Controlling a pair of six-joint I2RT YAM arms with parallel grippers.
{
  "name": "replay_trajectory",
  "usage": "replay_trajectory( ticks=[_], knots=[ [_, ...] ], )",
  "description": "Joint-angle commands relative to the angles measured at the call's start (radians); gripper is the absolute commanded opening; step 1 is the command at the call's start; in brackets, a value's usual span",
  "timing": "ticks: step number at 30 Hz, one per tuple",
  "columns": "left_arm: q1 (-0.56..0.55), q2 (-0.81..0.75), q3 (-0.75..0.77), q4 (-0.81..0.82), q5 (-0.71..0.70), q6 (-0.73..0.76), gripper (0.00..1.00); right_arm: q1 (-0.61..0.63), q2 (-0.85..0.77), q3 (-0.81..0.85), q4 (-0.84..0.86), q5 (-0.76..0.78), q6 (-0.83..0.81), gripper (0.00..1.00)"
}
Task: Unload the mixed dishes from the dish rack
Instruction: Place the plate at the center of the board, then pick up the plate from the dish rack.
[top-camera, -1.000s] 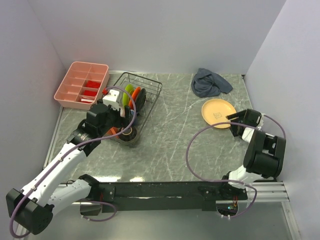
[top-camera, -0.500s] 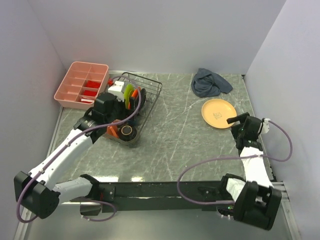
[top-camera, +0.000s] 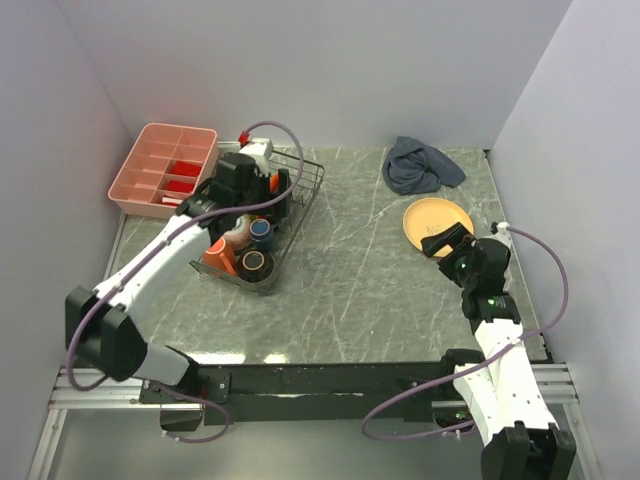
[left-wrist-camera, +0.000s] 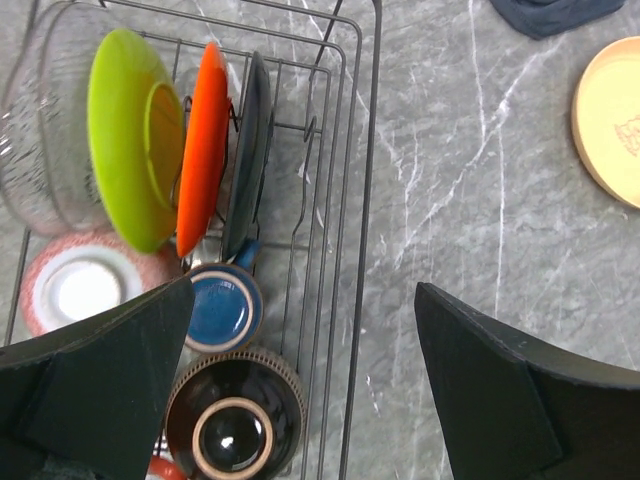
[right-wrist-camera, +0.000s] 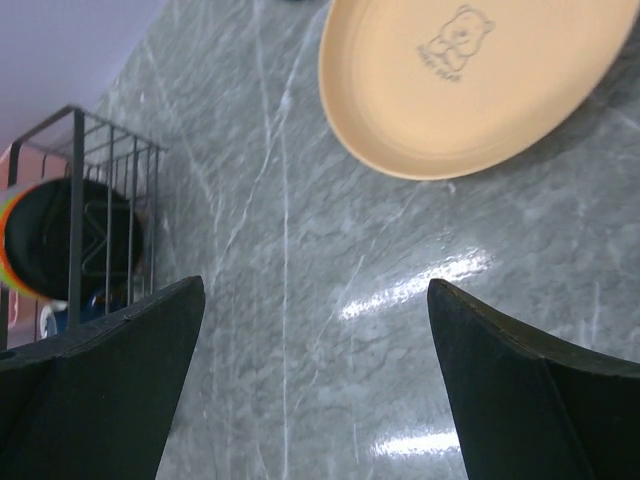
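The black wire dish rack (top-camera: 303, 190) stands at the back left. Upright in it are a lime green plate (left-wrist-camera: 125, 150), an orange dish (left-wrist-camera: 203, 150) and a dark one (left-wrist-camera: 250, 150). Beside them sit a pinkish bowl (left-wrist-camera: 80, 290), a dark blue cup (left-wrist-camera: 222, 310), a dark brown bowl (left-wrist-camera: 235, 425) and an orange mug (top-camera: 215, 255). My left gripper (left-wrist-camera: 303, 290) hovers open over the rack's right rim, holding nothing. The tan-yellow plate (right-wrist-camera: 470, 80) lies flat on the table at the right. My right gripper (right-wrist-camera: 315, 287) is open and empty at its near edge.
A pink compartment tray (top-camera: 160, 170) sits left of the rack against the wall. A grey-blue cloth (top-camera: 420, 165) lies crumpled at the back right. A clear glass bowl (left-wrist-camera: 40, 150) leans in the rack behind the green plate. Walls close in on three sides.
My left gripper has travelled from the rack's near end toward the back, over the upright plates. The right gripper has stayed about as open and swung from the plate's right side to its near edge.
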Motion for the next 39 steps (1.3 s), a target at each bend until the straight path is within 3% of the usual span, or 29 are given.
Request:
replay_trajectory(
  ticks=[1, 12, 20, 39],
  knots=[
    [0.004, 0.093, 0.11, -0.032, 0.011, 0.002, 0.97, 0.032, -0.057, -0.037, 0.004, -0.08, -0.055, 1.0],
    [0.009, 0.346, 0.308, -0.115, -0.084, 0.066, 0.65, 0.072, -0.134, -0.097, -0.028, -0.173, -0.106, 1.0],
    [0.024, 0.434, 0.4, -0.144, -0.109, 0.093, 0.63, 0.074, -0.126, -0.089, -0.039, -0.18, -0.141, 1.0],
    [0.047, 0.557, 0.463, -0.224, 0.029, 0.163, 0.41, 0.112, -0.071, -0.088, -0.01, -0.186, -0.148, 1.0]
  ],
)
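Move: The dark plate stands on edge in the rack about 12 cm ahead of the left hand, 2 cm to its right and 12 cm below. The orange plate is roughly 3 cm to the left of the dark plate and the green bowl some 6 cm to its left. The blue mug sits about 8 cm nearer the base than the dark plate, a little left and 5 cm lower. From the right hand the dark plate lies some 31 cm left, 9 cm ahead and slightly lower. The left fingers come down astride the near edge of the dark plate, one slipping between it and the orange plate, and narrow from wide to under half open without a clear pinch. The hand dives some 8 cm forward and down together, then sinks almost straight, about 10 cm in all, tipping about 15 degrees further down. The open right hand eases left, back and down, away from the yellow plate, turning counter-clockwise. ##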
